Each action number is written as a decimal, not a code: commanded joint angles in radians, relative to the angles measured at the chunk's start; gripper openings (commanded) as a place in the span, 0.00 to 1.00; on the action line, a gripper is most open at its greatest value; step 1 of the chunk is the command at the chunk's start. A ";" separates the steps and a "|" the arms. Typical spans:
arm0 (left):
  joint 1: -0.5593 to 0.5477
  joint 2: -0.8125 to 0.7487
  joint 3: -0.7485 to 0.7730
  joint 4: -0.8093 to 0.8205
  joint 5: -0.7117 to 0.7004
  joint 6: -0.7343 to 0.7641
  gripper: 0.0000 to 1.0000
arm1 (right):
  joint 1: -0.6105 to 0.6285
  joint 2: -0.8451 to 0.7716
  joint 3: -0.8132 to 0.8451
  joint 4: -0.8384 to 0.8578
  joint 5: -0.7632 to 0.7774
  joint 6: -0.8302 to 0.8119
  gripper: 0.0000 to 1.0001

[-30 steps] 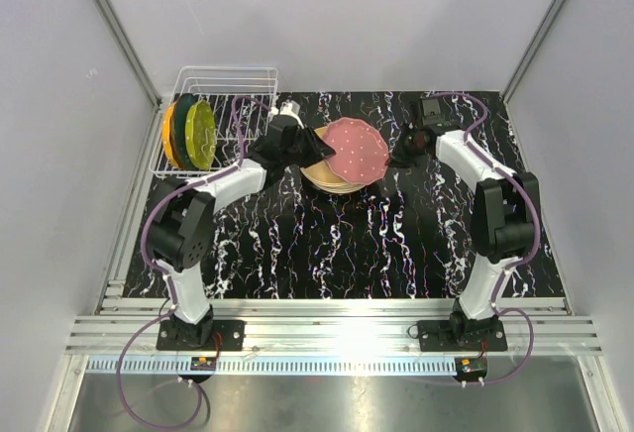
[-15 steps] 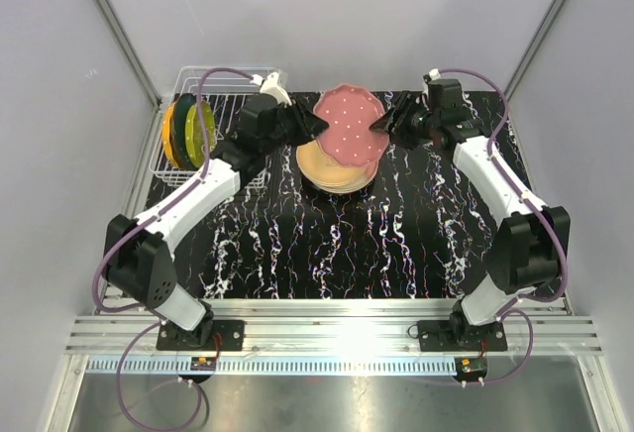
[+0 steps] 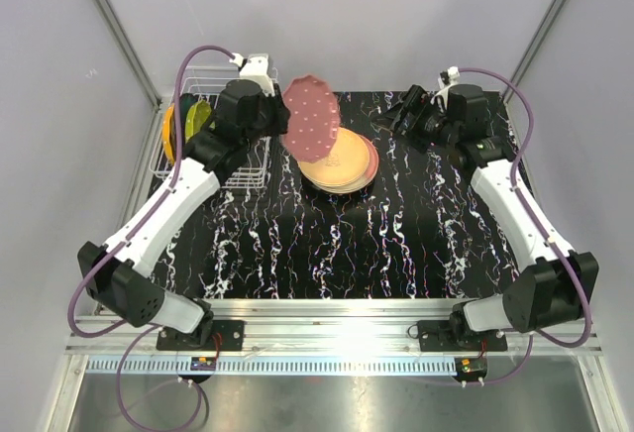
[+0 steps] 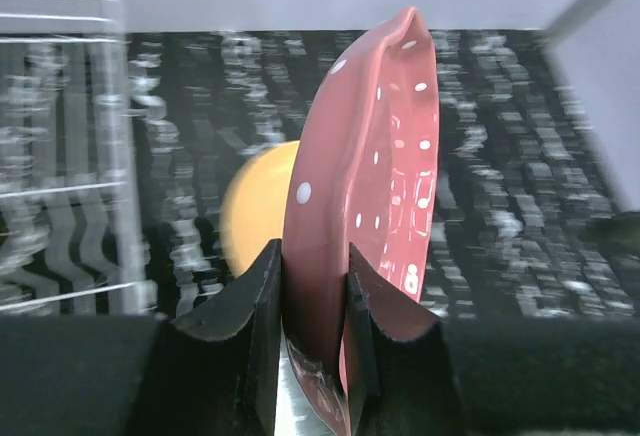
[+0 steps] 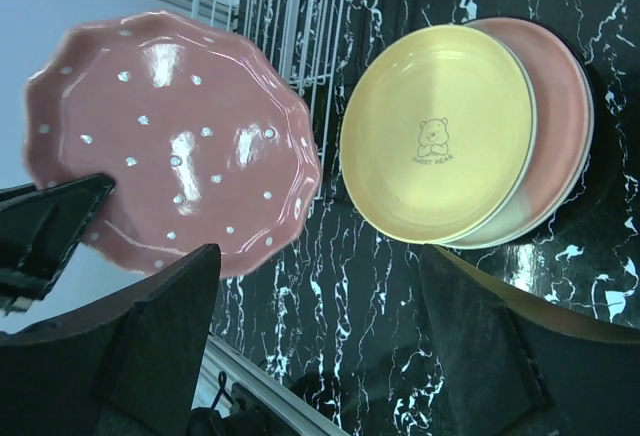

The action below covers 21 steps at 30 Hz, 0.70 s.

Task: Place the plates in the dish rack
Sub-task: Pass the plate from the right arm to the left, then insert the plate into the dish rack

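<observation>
My left gripper (image 3: 279,121) is shut on the rim of a pink white-dotted plate (image 3: 311,127), holding it on edge in the air just right of the dish rack (image 3: 220,95). In the left wrist view the jaws (image 4: 310,296) pinch the pink plate (image 4: 372,176). A stack of plates (image 3: 342,162), yellow one (image 5: 435,131) on top, lies on the table. An orange (image 3: 168,135) and a yellow-green plate (image 3: 199,118) stand in the white wire rack's left end. My right gripper (image 3: 406,119) hangs open and empty right of the stack, apart from the pink plate (image 5: 170,136).
The black marbled table (image 3: 396,244) lies between grey walls with metal posts at the back corners. The rack (image 5: 290,26) sits at the table's back left corner. The rack's right part holds only wire prongs (image 4: 60,156).
My right gripper has opened, let go of the pink plate and drawn back to the right. My left gripper has lifted the plate, turned it on edge and carried it left toward the rack.
</observation>
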 commanded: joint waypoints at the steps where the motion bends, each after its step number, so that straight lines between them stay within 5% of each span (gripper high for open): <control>1: 0.019 -0.106 0.066 0.078 -0.210 0.196 0.00 | 0.006 -0.046 -0.005 0.027 -0.008 -0.006 0.87; 6: 0.084 -0.178 -0.001 0.114 -0.393 0.400 0.00 | 0.006 -0.122 -0.016 -0.082 0.098 -0.130 0.88; 11: 0.229 -0.223 -0.066 0.170 -0.329 0.449 0.00 | 0.006 -0.193 -0.086 -0.089 0.122 -0.193 0.88; 21: 0.252 -0.163 -0.092 0.289 -0.390 0.673 0.00 | 0.006 -0.248 -0.186 -0.069 0.176 -0.293 0.89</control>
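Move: Ahead, left and well below the left hand, which already holds the pink dotted plate, is the free dish rack slot beside the green plate: about 11 cm farther out, 22 cm left, 20 cm down. The green plate stands some 5 cm left of that slot. The plate stack lies about 6 cm ahead of this hand, 15 cm right and 26 cm below. From the empty right hand, the slot is roughly 12 cm ahead, 54 cm left and 16 cm down. Swinging left about 20 cm, away from over the stack's side to above the rack, the left hand keeps its pinch on the pink plate's rim, rises only a touch, and rolls its left side up some 35 degrees while turning counter-clockwise, easing to a stop at the end. The open right hand withdraws about 6 cm back and to its right, away from the plate. ##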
